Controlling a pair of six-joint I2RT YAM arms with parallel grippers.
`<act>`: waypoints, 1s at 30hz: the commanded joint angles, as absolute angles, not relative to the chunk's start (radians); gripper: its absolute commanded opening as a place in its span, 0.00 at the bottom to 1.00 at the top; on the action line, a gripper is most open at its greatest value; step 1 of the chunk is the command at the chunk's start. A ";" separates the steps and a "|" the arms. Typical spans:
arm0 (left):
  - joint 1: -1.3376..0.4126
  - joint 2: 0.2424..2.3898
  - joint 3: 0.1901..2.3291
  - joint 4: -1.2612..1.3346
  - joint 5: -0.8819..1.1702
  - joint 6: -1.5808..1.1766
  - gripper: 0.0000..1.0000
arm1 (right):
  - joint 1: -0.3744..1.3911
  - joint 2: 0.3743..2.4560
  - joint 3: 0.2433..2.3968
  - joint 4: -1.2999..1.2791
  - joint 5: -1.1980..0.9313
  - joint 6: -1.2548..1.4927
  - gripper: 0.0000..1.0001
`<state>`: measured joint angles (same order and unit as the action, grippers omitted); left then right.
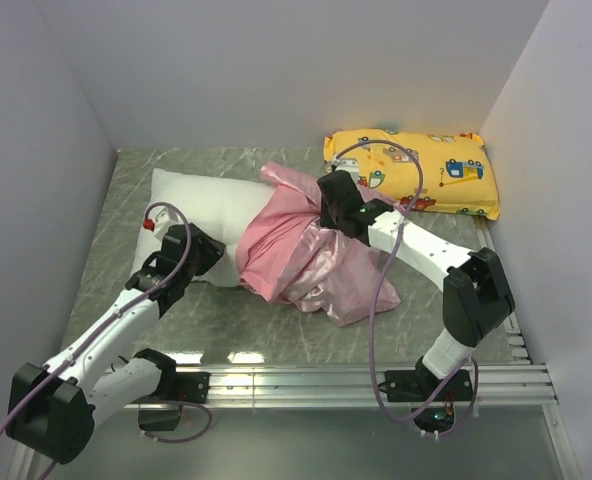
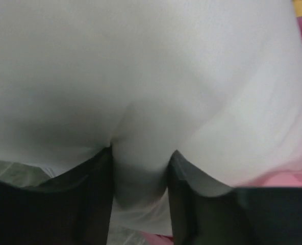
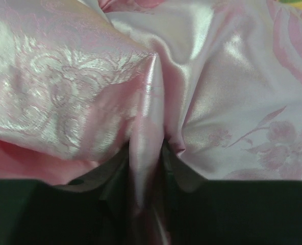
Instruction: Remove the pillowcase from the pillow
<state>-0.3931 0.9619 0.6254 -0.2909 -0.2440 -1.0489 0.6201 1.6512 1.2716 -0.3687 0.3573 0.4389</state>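
Note:
The white pillow (image 1: 198, 205) lies at the left of the table, its right end still inside the bunched pink pillowcase (image 1: 311, 265). My left gripper (image 1: 202, 250) presses against the pillow's near edge. In the left wrist view it (image 2: 140, 153) stands open, with a bulge of the pillow (image 2: 141, 76) pushed between its fingers. My right gripper (image 1: 328, 196) sits on top of the pink heap. In the right wrist view it (image 3: 147, 145) is partly open around an upright fold of the pillowcase (image 3: 232, 92), and creases spread out from the fold.
A yellow pillow (image 1: 416, 170) printed with cartoon vehicles lies at the back right, close to the right wall. White walls enclose the table on three sides. An aluminium rail (image 1: 306, 380) runs along the near edge by the arm bases.

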 commanded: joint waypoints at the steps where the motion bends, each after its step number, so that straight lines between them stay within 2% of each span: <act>1: -0.397 0.980 0.597 -0.129 -0.268 -1.049 0.38 | 0.640 1.617 1.279 -0.419 0.285 0.411 0.43; 2: -0.397 0.964 0.603 -0.126 -0.273 -1.043 0.01 | 0.641 1.606 1.285 -0.426 0.285 0.404 0.52; 8: -0.448 0.847 0.750 -0.263 -0.376 -0.997 0.00 | 0.672 1.493 1.362 -0.508 0.354 0.365 0.72; 14: -0.508 0.827 0.987 -0.445 -0.422 -1.042 0.01 | 0.816 1.249 1.387 -0.514 0.464 0.316 0.82; 16: -0.520 0.841 1.025 -0.469 -0.428 -1.054 0.01 | 0.908 1.175 1.376 -0.514 0.521 0.302 0.82; 22: -0.526 0.900 1.110 -0.469 -0.448 -1.057 0.00 | 1.108 1.055 1.222 -0.479 0.482 0.270 0.80; 26: -0.531 0.931 1.140 -0.437 -0.420 -1.069 0.00 | 1.258 1.089 1.141 -0.462 0.495 0.264 0.78; 30: -0.537 0.951 1.173 -0.449 -0.433 -1.062 0.00 | 1.402 1.228 1.170 -0.492 0.593 0.270 0.77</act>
<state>-0.5255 0.9661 1.0672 -0.5964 -0.4095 -1.0374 1.3304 1.1461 1.1580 -0.4706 0.5095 0.2855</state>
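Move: The near edge of the white pillow sits between the open left fingertips, about 1 cm ahead and 1 cm below. The pillowcase's near-left hem is some 6 cm right and 6 cm back of the left hand, with the pillowcase's middle about 20 cm right, roughly level fore-and-aft. From the right hand, that hem lies about 17 cm left and 14 cm back, a little lower; the yellow pillow is some 18 cm right and 10 cm ahead. Shut the left gripper on the white pillow's near edge and lift it almost straight up, about 14 cm, tipping the fingers up slightly. Meanwhile open the right fingers to let the pillowcase fold go, rise clear, then swing back and left in an arc, sinking again and turning nearly 40 degrees counter-clockwise, to end some 23 cm back, open and above the table just short of the pillowcase's near edge. ##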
